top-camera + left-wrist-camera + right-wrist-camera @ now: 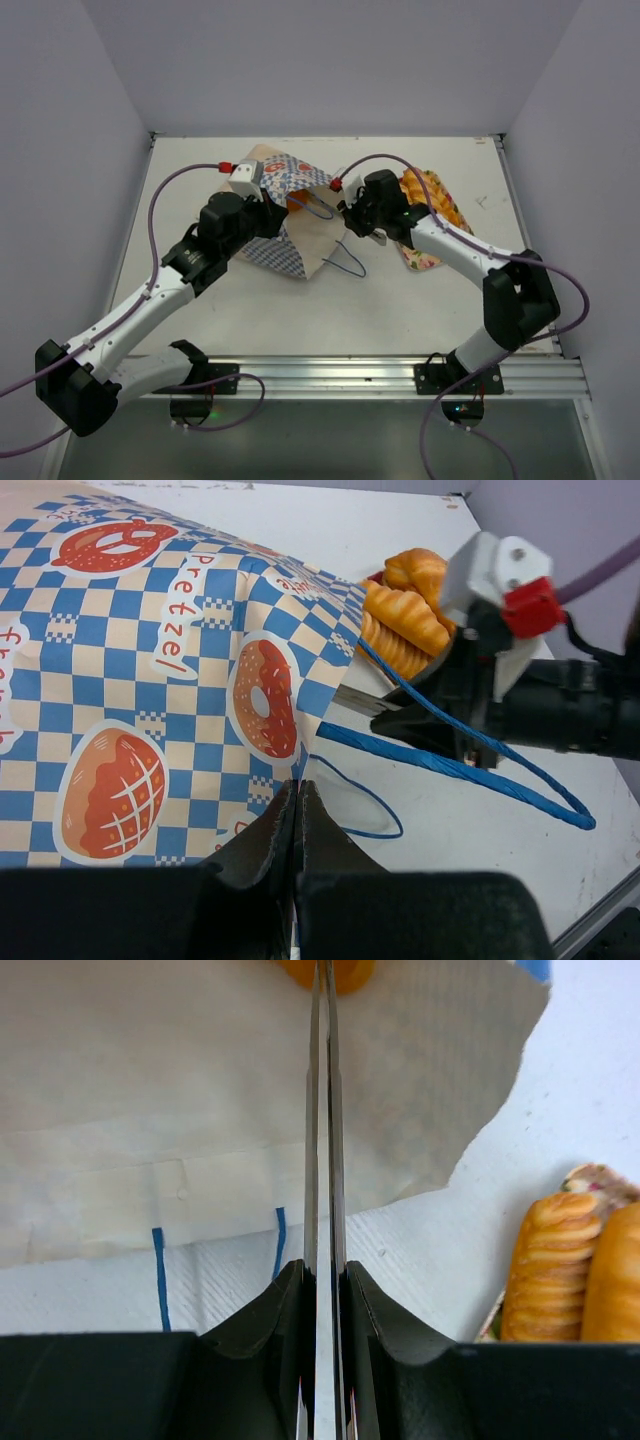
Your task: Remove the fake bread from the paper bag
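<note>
The paper bag [285, 235] lies on its side mid-table, its mouth facing right. My left gripper [268, 205] is shut on the bag's checkered edge [270, 695], and its jaws [298, 785] show no gap. My right gripper [347, 213] is shut on thin metal tongs [323, 1110]. The tongs' tips reach into the mouth and meet an orange piece of fake bread [322, 970], mostly cut off by the frame's top edge. A little of that orange also peeks from the bag [296, 203]. More ridged loaves [425, 192] [405, 615] [545, 1260] lie on the tray.
A pink floral tray [418, 255] sits right of the bag, under my right arm. The bag's blue cord handles [350, 265] [470, 770] loop loosely over the table between the grippers. White walls enclose the table on three sides.
</note>
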You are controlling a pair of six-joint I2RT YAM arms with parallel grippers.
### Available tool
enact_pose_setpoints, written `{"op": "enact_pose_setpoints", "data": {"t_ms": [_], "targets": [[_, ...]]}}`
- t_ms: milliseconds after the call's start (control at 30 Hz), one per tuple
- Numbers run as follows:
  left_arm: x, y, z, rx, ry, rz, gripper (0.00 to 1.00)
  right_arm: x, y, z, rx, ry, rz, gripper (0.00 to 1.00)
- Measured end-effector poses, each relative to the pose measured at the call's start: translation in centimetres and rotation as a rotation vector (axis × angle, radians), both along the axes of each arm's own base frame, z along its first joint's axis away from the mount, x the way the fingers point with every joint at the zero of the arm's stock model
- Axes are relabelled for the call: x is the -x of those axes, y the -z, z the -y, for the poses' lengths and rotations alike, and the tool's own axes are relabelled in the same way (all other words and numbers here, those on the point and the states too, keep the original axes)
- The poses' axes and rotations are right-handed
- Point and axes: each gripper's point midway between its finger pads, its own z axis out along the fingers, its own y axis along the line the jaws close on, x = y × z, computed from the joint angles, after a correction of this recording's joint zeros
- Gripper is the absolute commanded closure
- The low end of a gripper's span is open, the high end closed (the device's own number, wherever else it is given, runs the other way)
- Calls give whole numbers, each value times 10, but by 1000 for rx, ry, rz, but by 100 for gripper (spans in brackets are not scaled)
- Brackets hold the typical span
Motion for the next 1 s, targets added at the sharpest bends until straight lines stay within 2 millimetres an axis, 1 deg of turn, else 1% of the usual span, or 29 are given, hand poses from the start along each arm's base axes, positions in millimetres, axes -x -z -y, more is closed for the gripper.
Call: {"op": "enact_pose_setpoints", "data": {"t_ms": [133, 200, 267, 367, 533, 600, 667, 800, 933, 1000], "targets": [[-2, 1, -5, -25, -20, 1, 100, 12, -31, 4, -19, -78, 109, 93], [-3, -1, -6, -28, -28, 6, 100, 20, -43, 8, -18, -121, 162, 93], [-4, -4, -8, -30, -37, 12, 100, 28, -49, 12, -6, -160, 207, 95], [-5, -11, -9, -30, -43, 21, 100, 38, -47, 19, 32, -222, 251, 96], [-5, -24, -9, -22, -45, 32, 100, 45, -25, 29, 142, -320, 294, 96], [-5, -31, -9, -17, -45, 41, 100, 45, -22, 30, 187, -365, 322, 96], [-4, -36, -10, -14, -45, 47, 100, 45, -23, 27, 236, -396, 362, 96], [1, -44, -13, -14, -43, 55, 100, 48, -28, 3, 340, -474, 439, 96], [5, -46, -14, -20, -32, 53, 100, 41, -35, -23, 458, -499, 510, 95], [6, -45, -13, -22, -22, 51, 100, 41, -34, -28, 516, -501, 535, 94]]}}
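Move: The right hand, holding the tongs, has the orange bread inside the paper bag about 12 cm to its left, 6 cm ahead and 9 cm below. The floral tray of breads lies some 21 cm to this hand's right, nearly level ahead and 12 cm below; the lower blue handle is 10 cm back. From the left hand, pinching the bag's rim, the orange bread is 4 cm ahead, 2 cm right and 22 cm below. Right hand draws the tongs back and up 5 cm, then left, tips swinging up; left hand raises bag rim. ##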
